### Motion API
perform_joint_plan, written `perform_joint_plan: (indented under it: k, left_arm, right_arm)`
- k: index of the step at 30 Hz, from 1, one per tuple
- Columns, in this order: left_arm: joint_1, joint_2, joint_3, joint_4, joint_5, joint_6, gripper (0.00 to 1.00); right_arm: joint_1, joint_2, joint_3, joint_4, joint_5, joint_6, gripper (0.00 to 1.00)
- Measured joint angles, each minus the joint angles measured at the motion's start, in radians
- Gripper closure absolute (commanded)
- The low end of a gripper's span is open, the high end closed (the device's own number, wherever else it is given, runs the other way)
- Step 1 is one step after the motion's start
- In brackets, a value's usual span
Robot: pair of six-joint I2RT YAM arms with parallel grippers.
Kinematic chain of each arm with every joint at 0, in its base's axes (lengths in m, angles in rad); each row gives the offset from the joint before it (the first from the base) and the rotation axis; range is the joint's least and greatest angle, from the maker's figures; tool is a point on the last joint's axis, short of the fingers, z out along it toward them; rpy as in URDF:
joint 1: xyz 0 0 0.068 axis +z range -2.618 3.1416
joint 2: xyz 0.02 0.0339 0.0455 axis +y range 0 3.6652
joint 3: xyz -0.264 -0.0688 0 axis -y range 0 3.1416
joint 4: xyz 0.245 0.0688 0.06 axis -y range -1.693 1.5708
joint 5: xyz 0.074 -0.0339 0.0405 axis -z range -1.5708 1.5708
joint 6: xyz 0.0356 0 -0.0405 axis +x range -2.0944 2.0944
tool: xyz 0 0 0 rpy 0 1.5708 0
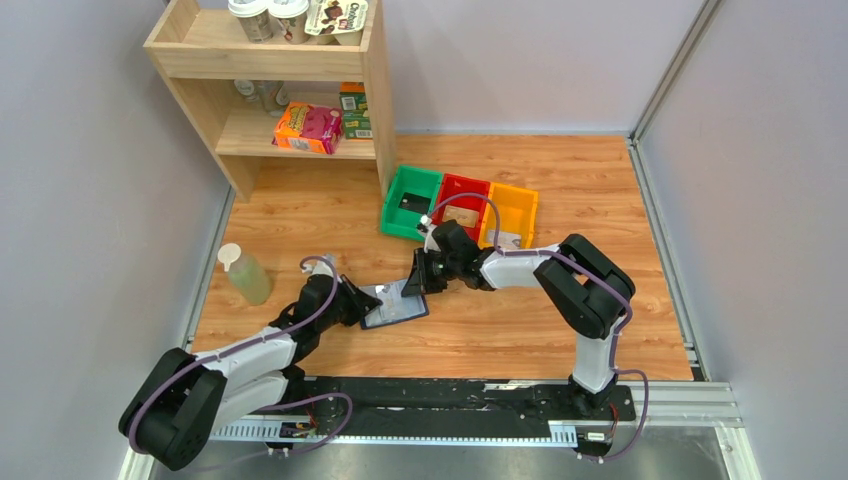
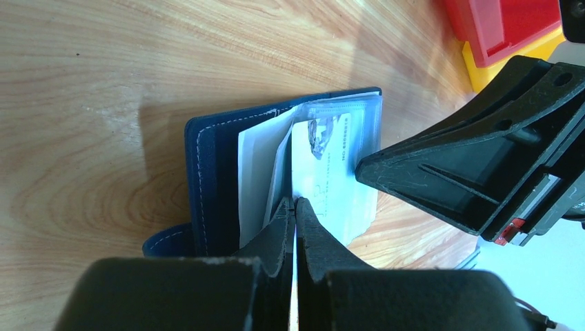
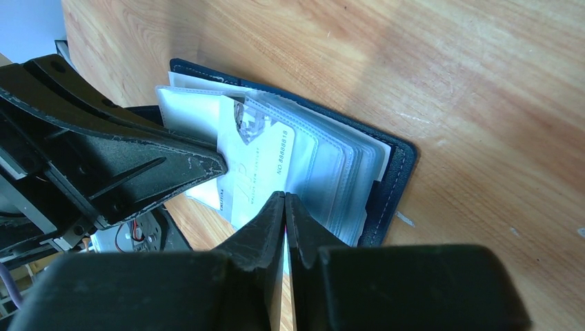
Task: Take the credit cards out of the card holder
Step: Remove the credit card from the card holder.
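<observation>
The navy card holder (image 1: 398, 310) lies open on the wooden table between the two arms, its clear sleeves fanned up. My left gripper (image 2: 295, 201) is shut on the edge of one clear sleeve of the card holder (image 2: 207, 179). A pale silvery credit card (image 3: 259, 169) with printed numbers sticks out of a sleeve. From the opposite side, my right gripper (image 3: 284, 196) is shut on that card's near edge. In the top view the right gripper (image 1: 415, 283) and the left gripper (image 1: 372, 303) meet over the holder. The card (image 2: 331, 179) also shows in the left wrist view.
Green (image 1: 412, 203), red (image 1: 460, 205) and yellow (image 1: 510, 215) bins stand in a row behind the holder, a dark flat card in the green one. A pale bottle (image 1: 245, 275) stands at the left. A wooden shelf (image 1: 270, 90) with boxes fills the back left corner.
</observation>
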Motion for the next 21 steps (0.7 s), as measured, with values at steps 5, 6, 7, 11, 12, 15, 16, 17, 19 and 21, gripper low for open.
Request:
perform_joint_plan:
  k: [5, 6, 7, 11, 12, 15, 16, 17, 19, 21]
  left_arm:
    - [0.003, -0.015, -0.011, 0.000, -0.002, 0.002, 0.81]
    - [0.005, -0.017, -0.014, 0.000, -0.003, 0.003, 0.79]
    - [0.006, -0.017, -0.017, 0.000, -0.004, 0.006, 0.77]
    - [0.008, -0.014, -0.032, 0.023, -0.003, 0.011, 0.74]
    - [0.010, -0.011, -0.034, 0.032, -0.002, 0.012, 0.74]
    - [0.013, 0.005, -0.035, 0.055, 0.002, 0.019, 0.73]
    - [0.013, 0.014, -0.035, 0.069, 0.005, 0.019, 0.73]
    - [0.014, 0.024, -0.036, 0.082, 0.008, 0.021, 0.73]
    - [0.014, 0.051, -0.036, 0.113, 0.015, 0.023, 0.74]
    - [0.014, 0.079, -0.036, 0.143, 0.023, 0.023, 0.80]
  right_arm:
    - [-0.002, 0.000, 0.000, 0.000, 0.000, 0.000, 0.91]
    - [-0.002, 0.000, 0.000, 0.000, 0.000, 0.000, 0.90]
    - [-0.002, 0.000, 0.000, 0.000, 0.000, 0.000, 0.91]
    - [-0.003, 0.000, 0.000, 0.000, -0.001, 0.000, 0.91]
    - [-0.003, 0.000, 0.000, 0.000, -0.001, -0.001, 0.90]
    - [-0.003, 0.000, 0.000, 0.000, -0.001, -0.001, 0.90]
    - [-0.003, 0.001, 0.000, 0.000, -0.002, -0.001, 0.90]
    - [-0.003, 0.001, 0.000, 0.000, -0.003, -0.001, 0.90]
    - [-0.004, 0.002, 0.001, 0.001, -0.006, -0.001, 0.91]
    - [-0.005, 0.003, 0.001, 0.002, -0.008, -0.001, 0.91]
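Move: The credit card lies right at the left fingertips, its middle about 1 cm to the right and 1 cm below. The card holder under it is centred some 3 cm to the right and 1 cm back, the green tray about 18 cm ahead and 6 cm right. From the right hand, the card is about 3 cm left, 2 cm back and 1 cm below; the holder's middle is 2 cm left and 2 cm back of it. The card's raised long edge is what the left fingers work at: shut at first, they part to about a quarter of their range as the hand eases left and a little back, sinking about half a centimetre, then comes forward and right again by roughly as much, so that the tips straddle that edge. The right hand stays put, still resting its nearly shut tips on the clear sleeves. ##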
